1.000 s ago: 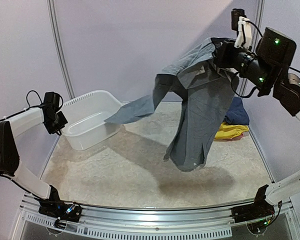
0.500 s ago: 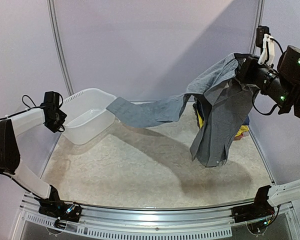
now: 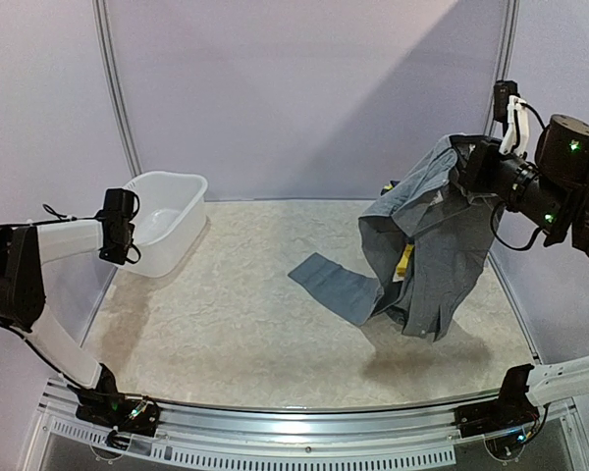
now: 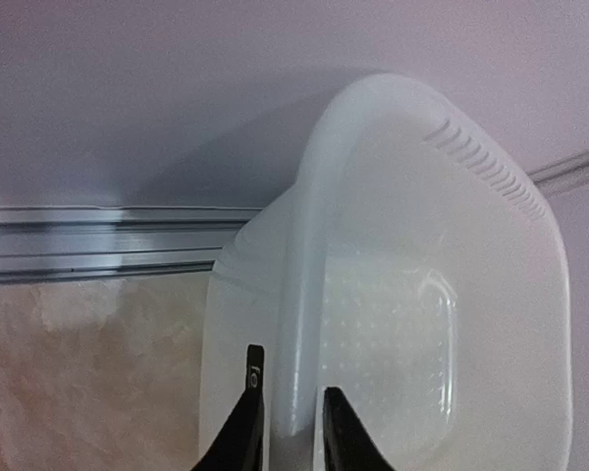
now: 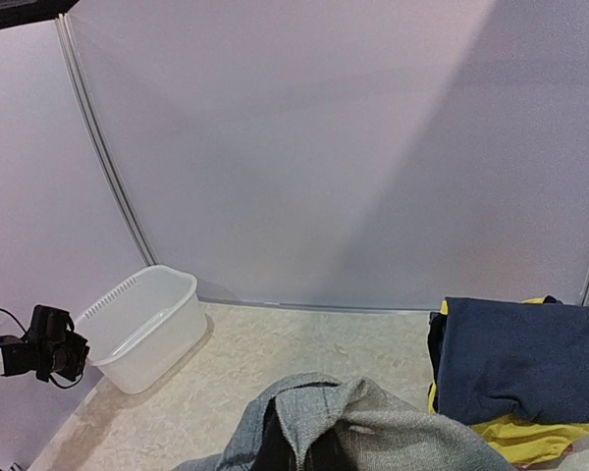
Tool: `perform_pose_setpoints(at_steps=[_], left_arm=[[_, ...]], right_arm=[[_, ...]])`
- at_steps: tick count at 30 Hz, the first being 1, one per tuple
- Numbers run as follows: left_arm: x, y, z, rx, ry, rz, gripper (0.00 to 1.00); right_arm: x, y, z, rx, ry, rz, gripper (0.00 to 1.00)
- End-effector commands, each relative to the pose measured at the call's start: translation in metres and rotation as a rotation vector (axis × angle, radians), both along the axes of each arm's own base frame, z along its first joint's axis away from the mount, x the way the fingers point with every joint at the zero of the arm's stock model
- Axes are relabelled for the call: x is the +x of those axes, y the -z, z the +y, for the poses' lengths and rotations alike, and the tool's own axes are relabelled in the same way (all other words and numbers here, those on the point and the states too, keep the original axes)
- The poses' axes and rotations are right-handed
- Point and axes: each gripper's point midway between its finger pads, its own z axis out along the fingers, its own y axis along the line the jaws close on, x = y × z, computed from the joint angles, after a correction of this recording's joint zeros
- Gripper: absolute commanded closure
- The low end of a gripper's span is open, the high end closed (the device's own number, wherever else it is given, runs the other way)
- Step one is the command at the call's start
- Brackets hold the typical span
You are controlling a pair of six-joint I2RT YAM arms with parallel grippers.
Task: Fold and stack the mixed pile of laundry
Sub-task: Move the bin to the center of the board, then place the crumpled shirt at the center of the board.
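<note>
My right gripper (image 3: 468, 162) is raised at the right and shut on the large grey shirt (image 3: 427, 245). The shirt hangs down from it, and one sleeve end (image 3: 332, 283) lies flat on the table. In the right wrist view the grey shirt bunches over and hides the fingers. Behind them, folded navy (image 5: 515, 368) lies on top of yellow clothes (image 5: 515, 439) at the back right. Only a yellow sliver (image 3: 404, 260) of these shows from above. My left gripper (image 3: 126, 235) is opening at the rim of the white basin (image 4: 299, 285).
The white basin (image 3: 182, 182) stands at the back left near the wall, and nothing shows inside it. Purple walls and a metal rail (image 4: 98, 231) close the back and sides. The table surface (image 3: 245, 324) is beige and textured.
The right gripper swung the shirt to the right. Its long sleeve left the basin and dropped onto the table. The left gripper moved the basin back toward the left corner.
</note>
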Motion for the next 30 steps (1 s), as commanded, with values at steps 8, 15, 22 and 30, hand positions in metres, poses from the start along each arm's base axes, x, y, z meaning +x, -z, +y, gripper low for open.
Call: perform_pose_setpoints(at_steps=[8, 15, 22, 30], left_arm=[[0.017, 0.005, -0.005, -0.037, -0.068, -0.095, 0.0], [0.007, -0.036, -0.018, 0.055, 0.082, -0.14, 0.0], [-0.031, -0.062, -0.016, 0.165, 0.171, -0.16, 0.0], [-0.072, -0.082, -0.015, 0.246, 0.25, -0.173, 0.0]], right_arm=[[0.011, 0.026, 0.014, -0.024, 0.006, 0.061, 1.0], [0.018, 0.02, 0.024, -0.044, 0.01, 0.061, 1.0], [0.024, -0.002, 0.054, -0.038, -0.08, 0.038, 1.0], [0.03, -0.035, 0.144, -0.004, -0.371, 0.021, 1.0]])
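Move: The left hand has the middle of the bin's near rim between its closed fingers; the bin's middle lies about 13 cm ahead, 3 cm right and 7 cm below. The right hand holds the gray shirt high; the open middle of the board is roughly 8 cm ahead, 16 cm left and 46 cm below it. From that hand the folded stack stands about 25 cm ahead, 14 cm right, and the bin 28 cm ahead, 48 cm left, both some 40 cm lower. Opening wide at once, the left fingers let go of the bin's rim after a small nudge forward, then the hand lifts about 8 cm and draws back about as far, away from the bin. The right hand, still pinching the shirt, first sinks some 4 cm, then swings left towards the middle of the board, climbing again and edging forward, turning slightly counter-clockwise. ##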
